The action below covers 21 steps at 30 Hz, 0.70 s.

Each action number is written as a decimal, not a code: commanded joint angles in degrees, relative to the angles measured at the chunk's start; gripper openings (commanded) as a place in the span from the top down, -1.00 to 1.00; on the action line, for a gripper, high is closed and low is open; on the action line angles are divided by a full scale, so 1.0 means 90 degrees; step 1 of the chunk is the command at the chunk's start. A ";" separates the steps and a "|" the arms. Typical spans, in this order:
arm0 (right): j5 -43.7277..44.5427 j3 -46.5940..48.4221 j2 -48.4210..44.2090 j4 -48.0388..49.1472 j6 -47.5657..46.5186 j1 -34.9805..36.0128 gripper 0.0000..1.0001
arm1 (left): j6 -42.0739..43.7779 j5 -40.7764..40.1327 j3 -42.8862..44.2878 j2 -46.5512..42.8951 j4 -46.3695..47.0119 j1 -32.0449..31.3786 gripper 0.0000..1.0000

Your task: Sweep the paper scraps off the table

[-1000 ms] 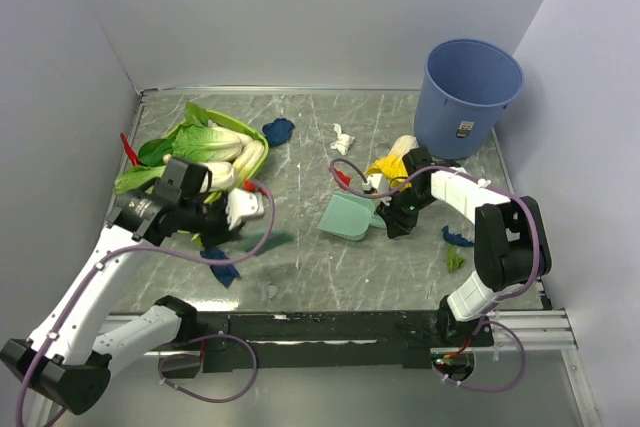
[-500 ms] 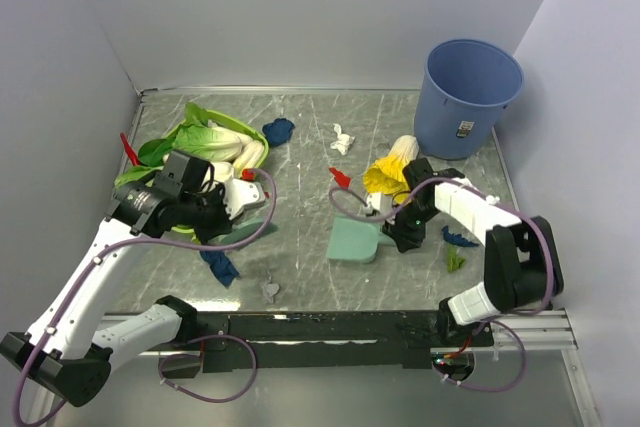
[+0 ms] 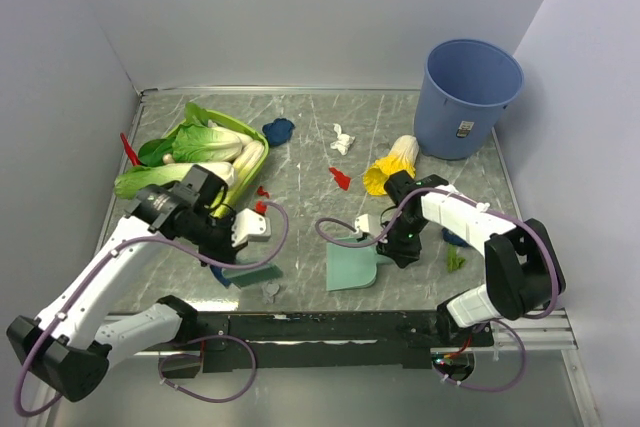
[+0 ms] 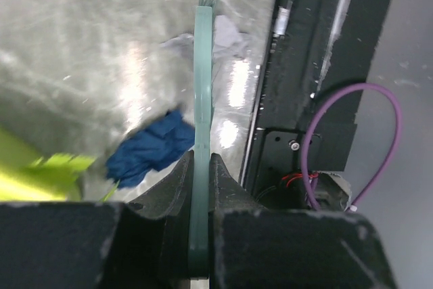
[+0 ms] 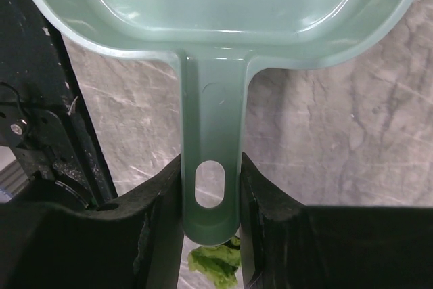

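My left gripper is shut on a flat teal brush, held well above the table near its front edge. In the left wrist view the brush is edge-on between the jaws of the left gripper, with a dark blue scrap to its left and a pale grey scrap at its tip. My right gripper is shut on the handle of the teal dustpan. The dustpan's pan is empty. Other scraps: dark blue, white, red, red, green.
Leafy green vegetables lie at the back left. A yellow-and-white frilly vegetable lies beside the blue bin at the back right. The black arm mount runs along the front edge. A green bit lies under the handle.
My left gripper has moved the brush slightly down and toward the front edge. My right gripper has pulled the dustpan toward the front edge and turned it.
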 commanded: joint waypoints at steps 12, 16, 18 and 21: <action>0.0052 -0.0172 -0.0099 -0.0146 0.0054 0.0128 1.00 | -0.0779 0.0610 0.0166 0.1312 0.3246 -0.1231 0.99; 0.0598 -0.0280 -0.0256 -0.0058 -0.0045 0.0196 1.00 | -0.0985 0.0513 0.0411 0.1176 0.3229 -0.1231 0.99; 0.0677 -0.0221 -0.0246 -0.0078 0.0014 0.0225 1.00 | -0.0927 0.0445 0.0431 0.0914 0.2889 -0.1222 0.99; 0.0775 -0.0133 -0.0256 0.0020 0.0160 0.0352 1.00 | -0.0868 0.0143 0.0247 0.0436 0.2575 -0.1221 0.99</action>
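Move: The grey paper scrap lies about 10 cm to the right of the left hand and 4 cm back, roughly 14 cm below it, just at the held brush's bristles. The dustpan's middle is some 27 cm right and 2 cm ahead; a blue cloth lies almost underneath, 2 cm left and 2 cm ahead; a small red scrap is about 18 cm ahead and 6 cm right. From the right hand, the grey scrap is some 28 cm left and 6 cm back, slightly below. The grey scrap is swept towards the open side of the dustpan by the brush still gripped in the left hand, which swings about 10 cm right and, later, 5 cm forward. That hand dips some 3 cm first, then rises about 4 cm near the end as its wrist tilts roughly 15 degrees. The right hand keeps its hold on the dustpan's handle, nearly in place. ##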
